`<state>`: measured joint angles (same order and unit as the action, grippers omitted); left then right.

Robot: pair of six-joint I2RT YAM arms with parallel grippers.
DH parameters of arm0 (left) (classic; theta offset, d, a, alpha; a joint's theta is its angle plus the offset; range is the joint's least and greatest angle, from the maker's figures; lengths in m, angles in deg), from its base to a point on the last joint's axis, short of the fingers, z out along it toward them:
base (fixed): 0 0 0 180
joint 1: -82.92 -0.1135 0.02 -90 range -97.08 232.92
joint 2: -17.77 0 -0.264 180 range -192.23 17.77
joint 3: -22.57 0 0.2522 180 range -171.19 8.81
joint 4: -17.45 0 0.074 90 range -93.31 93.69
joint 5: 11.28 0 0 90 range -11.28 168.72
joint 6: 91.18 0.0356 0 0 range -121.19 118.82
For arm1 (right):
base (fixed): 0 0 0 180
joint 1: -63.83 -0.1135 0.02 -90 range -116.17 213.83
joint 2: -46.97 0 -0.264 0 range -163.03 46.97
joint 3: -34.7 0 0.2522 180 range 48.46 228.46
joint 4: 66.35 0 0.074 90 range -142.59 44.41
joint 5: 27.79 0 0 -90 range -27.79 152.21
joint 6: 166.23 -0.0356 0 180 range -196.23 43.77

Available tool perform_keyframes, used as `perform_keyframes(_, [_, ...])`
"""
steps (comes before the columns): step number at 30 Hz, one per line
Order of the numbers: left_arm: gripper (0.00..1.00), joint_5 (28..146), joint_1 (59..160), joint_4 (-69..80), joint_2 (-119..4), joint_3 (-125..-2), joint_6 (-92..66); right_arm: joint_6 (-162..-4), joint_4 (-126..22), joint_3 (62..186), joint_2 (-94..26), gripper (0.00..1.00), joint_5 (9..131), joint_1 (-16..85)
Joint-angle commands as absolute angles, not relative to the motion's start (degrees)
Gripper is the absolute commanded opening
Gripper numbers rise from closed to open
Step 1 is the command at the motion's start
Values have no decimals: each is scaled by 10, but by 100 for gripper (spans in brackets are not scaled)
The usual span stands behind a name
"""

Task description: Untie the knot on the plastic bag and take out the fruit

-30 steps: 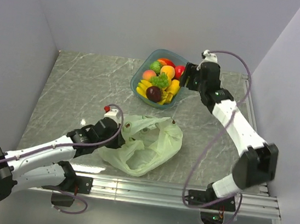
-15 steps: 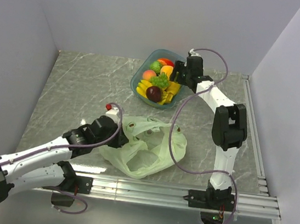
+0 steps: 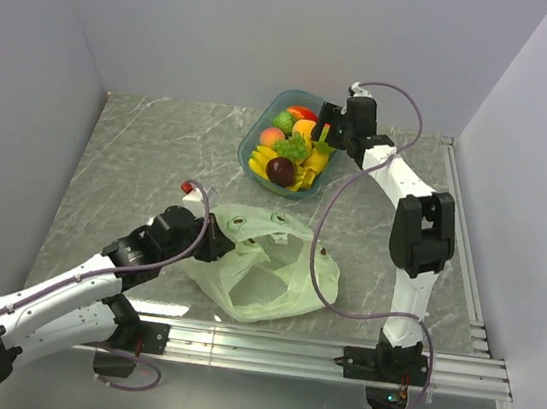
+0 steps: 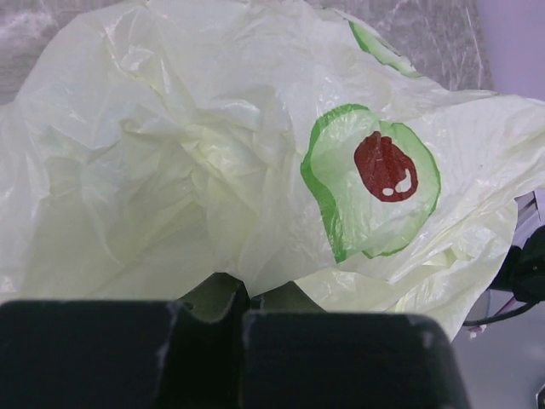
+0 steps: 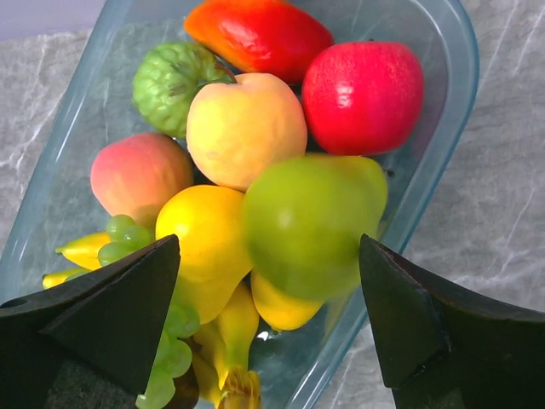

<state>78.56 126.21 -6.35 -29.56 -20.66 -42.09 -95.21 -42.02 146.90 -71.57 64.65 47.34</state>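
The pale green plastic bag [image 3: 267, 266] lies crumpled near the table's front with its mouth open; the knot is out of view. My left gripper [image 3: 217, 249] is shut on a fold of the bag's left edge [image 4: 213, 170], pinched where the pads meet [image 4: 238, 308]. The fruit is piled in the teal bowl [image 3: 250, 142]: banana bunch [image 3: 260, 163], grapes [image 3: 293, 148], plum [image 3: 281, 171]. My right gripper [image 3: 323, 136] hangs open over the bowl's right end. A blurred green fruit [image 5: 311, 223] sits between its spread fingers [image 5: 271, 294], touching neither.
The bowl [image 5: 453, 128] also holds a red apple [image 5: 364, 95], a peach [image 5: 139, 175] and yellow pieces [image 5: 204, 234]. Grey walls close in the marble table at the left, back and right. A metal rail [image 3: 315, 349] runs along the near edge.
The right arm lowered its gripper over the bowl, and the jaws spread wider. The left gripper rose slightly, lifting the bag's edge.
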Motion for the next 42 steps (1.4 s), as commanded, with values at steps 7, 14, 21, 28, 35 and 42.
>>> perform_keyframes(7, [0, 746, 1211, -75, -264, -240, -410, -918, -432, 1390, -552, 92, 630, 478])
perform_keyframes(14, [1, 551, 1159, -224, -270, -340, -446, -954, -393, 1316, -429, 92, 624, 477])
perform_keyframes(21, [1, 380, 1073, -317, -295, -438, -386, -973, -334, 1245, -265, 93, 626, 477])
perform_keyframes(28, [17, 443, 945, -223, -348, -458, -340, -965, -298, 1189, -135, 93, 605, 477])
perform_keyframes(35, [99, 473, 931, -235, -319, -449, -362, -942, -273, 1134, -24, 93, 541, 477])
perform_keyframes(42, [99, 502, 931, -274, -209, -527, -271, -897, -286, 1130, 71, 97, 445, 477])
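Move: The left hand keeps the bag's rim pinched, its slack body about 9 cm to the right, 3 cm back and 8 cm down; the clear patch of table where the bag goes is roughly 27 cm left, 17 cm ahead and 12 cm down. The bin's middle is some 30 cm ahead of that hand and 12 cm right. Right under the open right hand, about 4 cm down, is the green apple, with the red apple some 4 cm farther out. The left hand swings the pinched bag to its left by about 24 cm, going forward and up some 10 cm each and turning roughly 60 degrees counter-clockwise to point forward, then opens wide to let go of the rim over the left side of the table and rises away, easing back a little. Meanwhile the empty right hand, fingers still wide open, draws back about 29 cm and up some 22 cm from the bin, veering right by about 13 cm in all as its fingertips tilt up. ##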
